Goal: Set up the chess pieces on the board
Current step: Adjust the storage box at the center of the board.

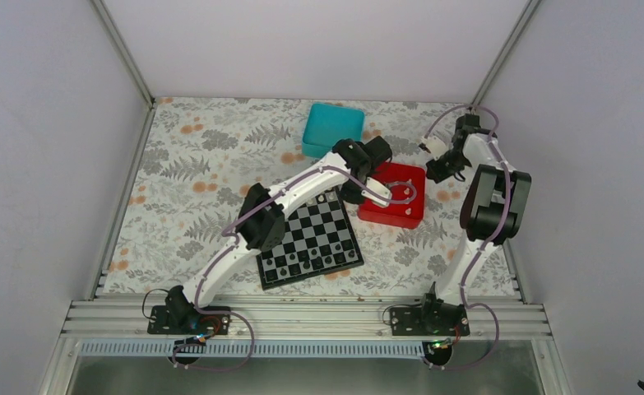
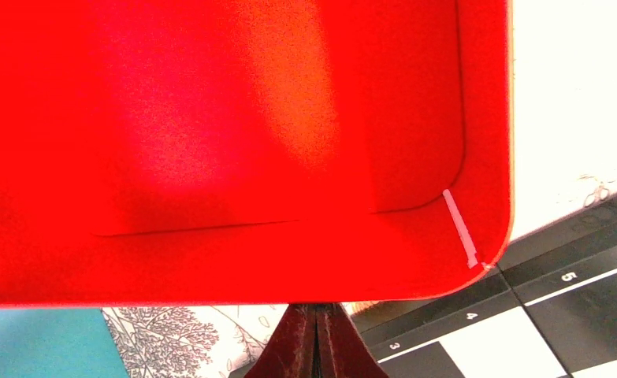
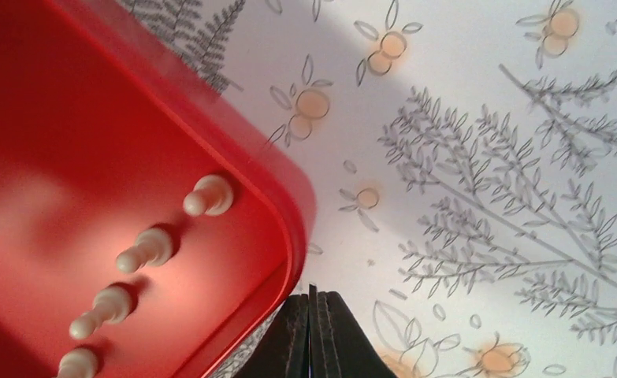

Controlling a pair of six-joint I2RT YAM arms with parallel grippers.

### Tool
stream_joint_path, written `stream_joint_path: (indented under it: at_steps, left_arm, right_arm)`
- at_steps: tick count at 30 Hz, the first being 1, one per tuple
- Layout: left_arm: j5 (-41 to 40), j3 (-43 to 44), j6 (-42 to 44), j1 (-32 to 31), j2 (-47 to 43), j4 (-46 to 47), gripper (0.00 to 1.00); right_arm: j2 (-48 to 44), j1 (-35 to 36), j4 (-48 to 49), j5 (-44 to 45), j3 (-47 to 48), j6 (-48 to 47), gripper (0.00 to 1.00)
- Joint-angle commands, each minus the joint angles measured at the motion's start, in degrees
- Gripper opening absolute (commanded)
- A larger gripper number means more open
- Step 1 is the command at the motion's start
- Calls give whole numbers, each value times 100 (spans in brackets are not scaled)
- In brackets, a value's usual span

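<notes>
Several cream chess pieces (image 3: 143, 250), pawn-shaped, lie in a row inside the red tray (image 3: 291, 206). The board (image 1: 314, 234) lies on the cloth left of and nearer than that tray (image 1: 400, 216). My left gripper (image 2: 317, 311) is shut with nothing between its fingers, its tips just outside the tray's wall (image 2: 210, 260) and above the board's numbered edge (image 2: 525, 303). My right gripper (image 3: 311, 303) is shut and empty too, over the floral cloth beside the tray's rounded corner. From above, the left gripper (image 1: 354, 191) is at the tray's left side and the right gripper (image 1: 436, 170) off its far right corner.
A teal box (image 1: 332, 127) sits behind the tray, close to the left wrist. Small dark pieces (image 1: 306, 263) stand on the board's near rows. The left arm reaches over the board's left part. Floral cloth (image 1: 195, 181) covers the table between white walls.
</notes>
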Motion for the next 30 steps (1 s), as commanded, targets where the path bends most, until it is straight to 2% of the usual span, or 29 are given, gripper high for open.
stream_joint_path:
  at_steps: [1,30]
  left_arm:
    - [174,-39,88,-181,-269,-224,2]
    - [235,-70,178,-836,-394,-475,2]
  right_arm:
    - [364,105,-222,-5,474,-136,4]
    - [1151,688,-1255,60,1730,-166,4]
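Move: The red storage box has its middle about 10 cm to the right of the left gripper, level with it fore and aft and a couple of centimetres lower. From the left gripper, the board's middle is some 13 cm left and 10 cm back, the teal box about 5 cm left and 18 cm ahead. From the right gripper, the storage box's middle lies some 10 cm left and 5 cm back, with its white pieces about 6 cm left and 6 cm back, all slightly lower. Work both shut grippers against the outside of the storage box to turn it: draw the left one back about 7 cm and a little right along the box's board-side wall, turning slightly clockwise, while the right one goes forward and then left around the far right corner, some 3 cm each way, with two small dips. ##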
